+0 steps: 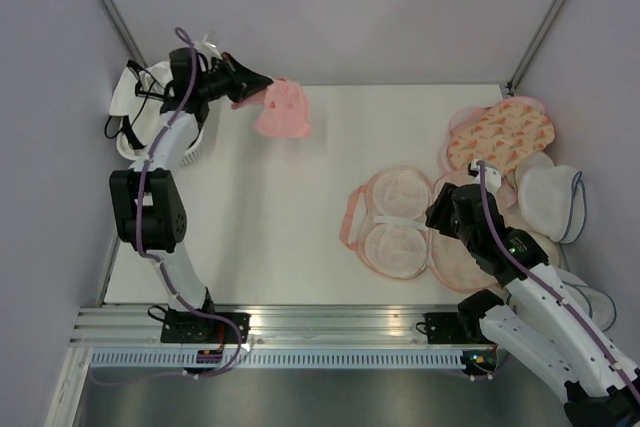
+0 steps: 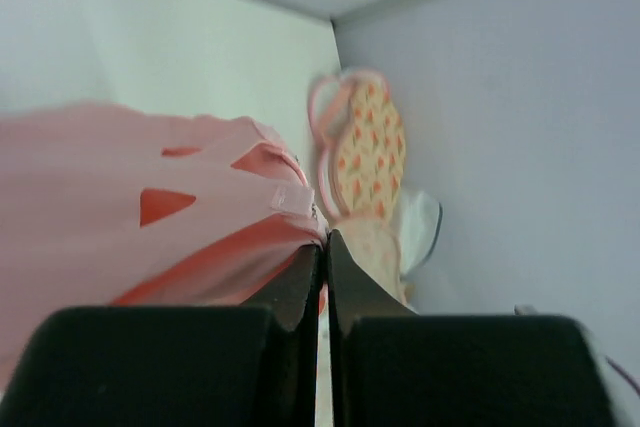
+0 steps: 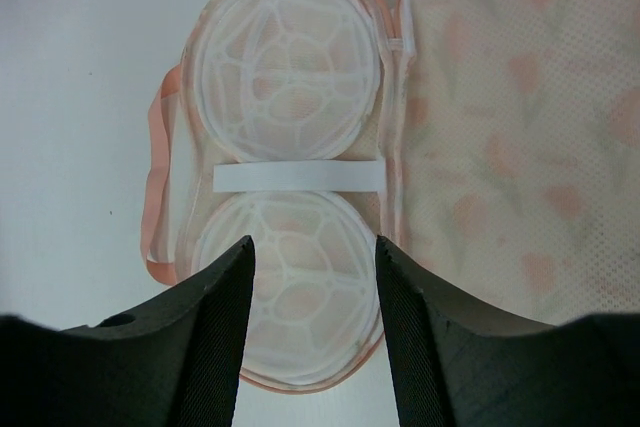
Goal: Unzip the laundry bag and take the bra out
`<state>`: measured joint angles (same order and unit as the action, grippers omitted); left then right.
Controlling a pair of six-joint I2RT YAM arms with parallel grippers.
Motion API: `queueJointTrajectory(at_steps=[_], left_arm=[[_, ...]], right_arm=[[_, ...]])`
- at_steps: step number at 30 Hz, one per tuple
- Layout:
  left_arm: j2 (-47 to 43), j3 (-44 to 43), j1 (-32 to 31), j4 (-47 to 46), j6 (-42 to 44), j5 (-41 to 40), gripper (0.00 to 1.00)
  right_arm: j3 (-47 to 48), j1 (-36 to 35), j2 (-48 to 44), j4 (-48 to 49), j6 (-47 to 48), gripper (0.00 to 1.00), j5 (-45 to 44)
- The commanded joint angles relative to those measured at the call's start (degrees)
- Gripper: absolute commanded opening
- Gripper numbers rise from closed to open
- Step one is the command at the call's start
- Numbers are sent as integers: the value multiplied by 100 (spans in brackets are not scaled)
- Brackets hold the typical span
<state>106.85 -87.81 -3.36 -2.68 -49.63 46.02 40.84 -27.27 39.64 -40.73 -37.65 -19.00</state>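
Observation:
The laundry bag [image 1: 395, 222] lies unzipped and spread flat at the table's right centre. Its white ribbed domes [image 3: 290, 57] and white strap show, and the printed lid [image 3: 500, 137] is folded out to the right. The light-pink bra [image 1: 283, 112] hangs in the air at the back left, away from the bag. My left gripper [image 1: 264, 81] is shut on the bra's edge, with pink cloth [image 2: 150, 207] bunched against the closed fingertips [image 2: 326, 242]. My right gripper [image 1: 438, 211] hovers open over the bag's near lobe, nothing between its fingers [image 3: 313, 244].
A white basket [image 1: 130, 137] holding black-and-white garments stands at the far left. A second peach printed pouch [image 1: 497, 135] and a white pouch with blue trim [image 1: 550, 195] lie at the right edge. Frame posts rise at both back corners.

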Motion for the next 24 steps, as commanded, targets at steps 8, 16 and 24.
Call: queueJointTrajectory(at_steps=[8,16,24], left_arm=[[835,-2731,1802,444,-477,-980,2],[2085,-3779,2445,303,-1031,-1684,2],[1700,-1495,2647,470,-645,-3695,2]], right_arm=[[-103,-7,255,206,126,56,643],[56,-7,492,74,293,55,661],[-6,-7,668,144,399,54,775]])
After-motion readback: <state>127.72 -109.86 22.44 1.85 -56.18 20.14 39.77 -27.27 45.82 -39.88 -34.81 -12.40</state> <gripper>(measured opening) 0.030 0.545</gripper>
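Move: Roughly 25 cm to the left of the left hand and level with it front to back, the white basket's middle sits some 19 cm lower. Inside, the heaped white bra is about 27 cm left and 14 cm down, and the black cup 21 cm left, 5 cm nearer and 17 cm down. From the right hand, the emptied laundry bag is about 6 cm left, 2 cm farther out and 14 cm down. Swinging the pink bra, still pinched in its shut fingers, the left hand sweeps about 35 cm left and some 13 cm forward to the basket's far left part, first arching up about 13 cm, then dropping about 20 cm, while turning roughly 50 degrees counter-clockwise. The half-open right hand sinks 3 cm and drifts left towards the emptied laundry bag. ##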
